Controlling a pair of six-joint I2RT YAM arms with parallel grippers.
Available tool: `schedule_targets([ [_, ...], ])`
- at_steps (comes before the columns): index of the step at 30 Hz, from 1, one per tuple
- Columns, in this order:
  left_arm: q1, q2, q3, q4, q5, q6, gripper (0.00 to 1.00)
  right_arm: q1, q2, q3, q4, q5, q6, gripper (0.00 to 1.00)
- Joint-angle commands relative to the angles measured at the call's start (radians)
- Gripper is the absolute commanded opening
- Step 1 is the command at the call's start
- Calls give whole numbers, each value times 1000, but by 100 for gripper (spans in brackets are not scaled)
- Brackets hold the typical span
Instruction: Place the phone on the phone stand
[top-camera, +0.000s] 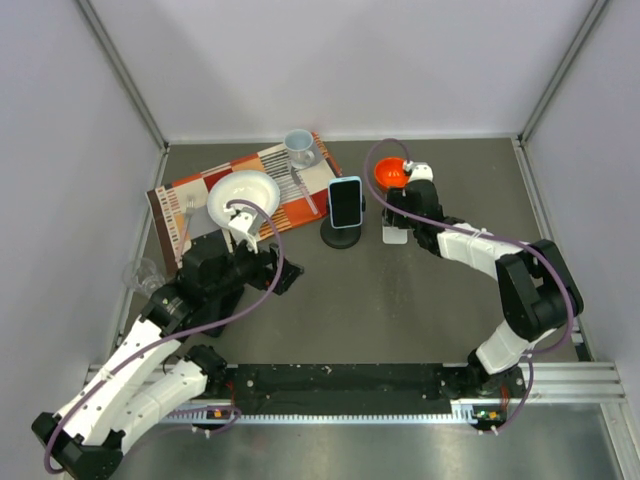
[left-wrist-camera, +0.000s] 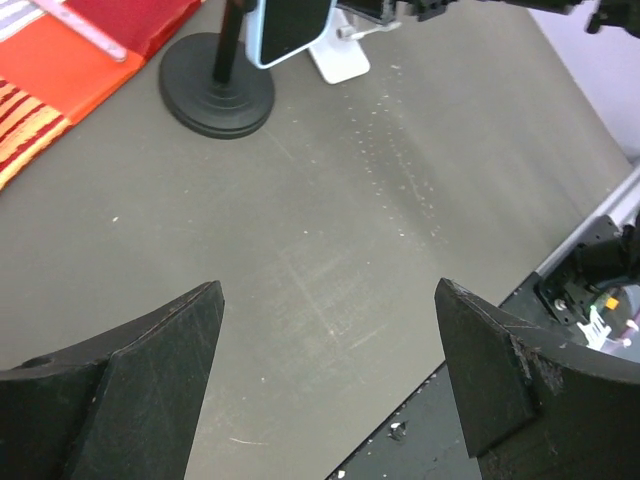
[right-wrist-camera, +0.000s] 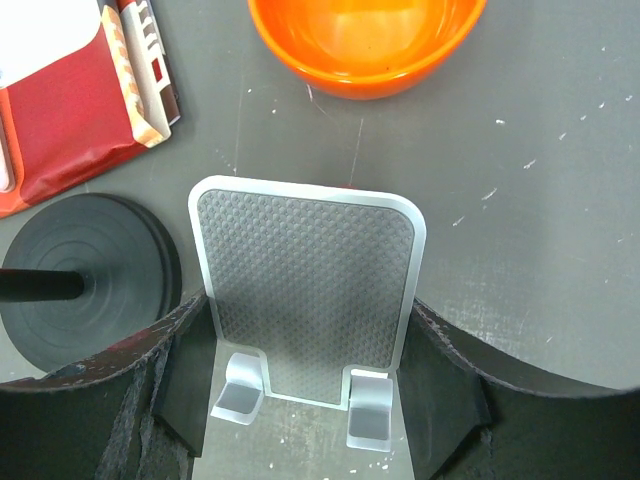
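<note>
The phone (top-camera: 345, 200), in a light blue case, sits upright in a black pole holder with a round base (top-camera: 342, 238) at the table's middle. It also shows in the left wrist view (left-wrist-camera: 290, 25). A silver phone stand (right-wrist-camera: 310, 290) with a grey dotted pad stands just right of the holder (top-camera: 395, 235). My right gripper (right-wrist-camera: 310, 390) straddles this stand, its pads against both side edges. My left gripper (left-wrist-camera: 330, 380) is open and empty over bare table, near and to the left of the holder (top-camera: 285, 275).
An orange bowl (right-wrist-camera: 365, 35) sits just behind the silver stand. A striped red placemat (top-camera: 190, 205) at the back left carries a white bowl (top-camera: 243, 192) and a mug (top-camera: 300, 148). A clear glass (top-camera: 140, 272) stands at the left edge.
</note>
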Motion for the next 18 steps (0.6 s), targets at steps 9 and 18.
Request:
schedule_targets([
  [9,58,90,129,-106,-155,-32,93,10,-88,-18,24,-35,-13,68],
  [18,199,182,178,-222,-173,-75,93,10,-123,36,-95,-91,15,91],
])
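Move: The right hand still has the white stand between its fingers, the stand's middle some 3 cm below the hand point. The orange bowl lies about 10 cm straight ahead, and the phone stand, already carrying the phone, stands some 13 cm to the left and 4 cm nearer. From the empty left hand the white stand is about 22 cm ahead, 24 cm to the right and 17 cm lower. Right fingers open off the white stand, rising about 2 cm and slightly back; left hand travels 6 cm forward-left. ##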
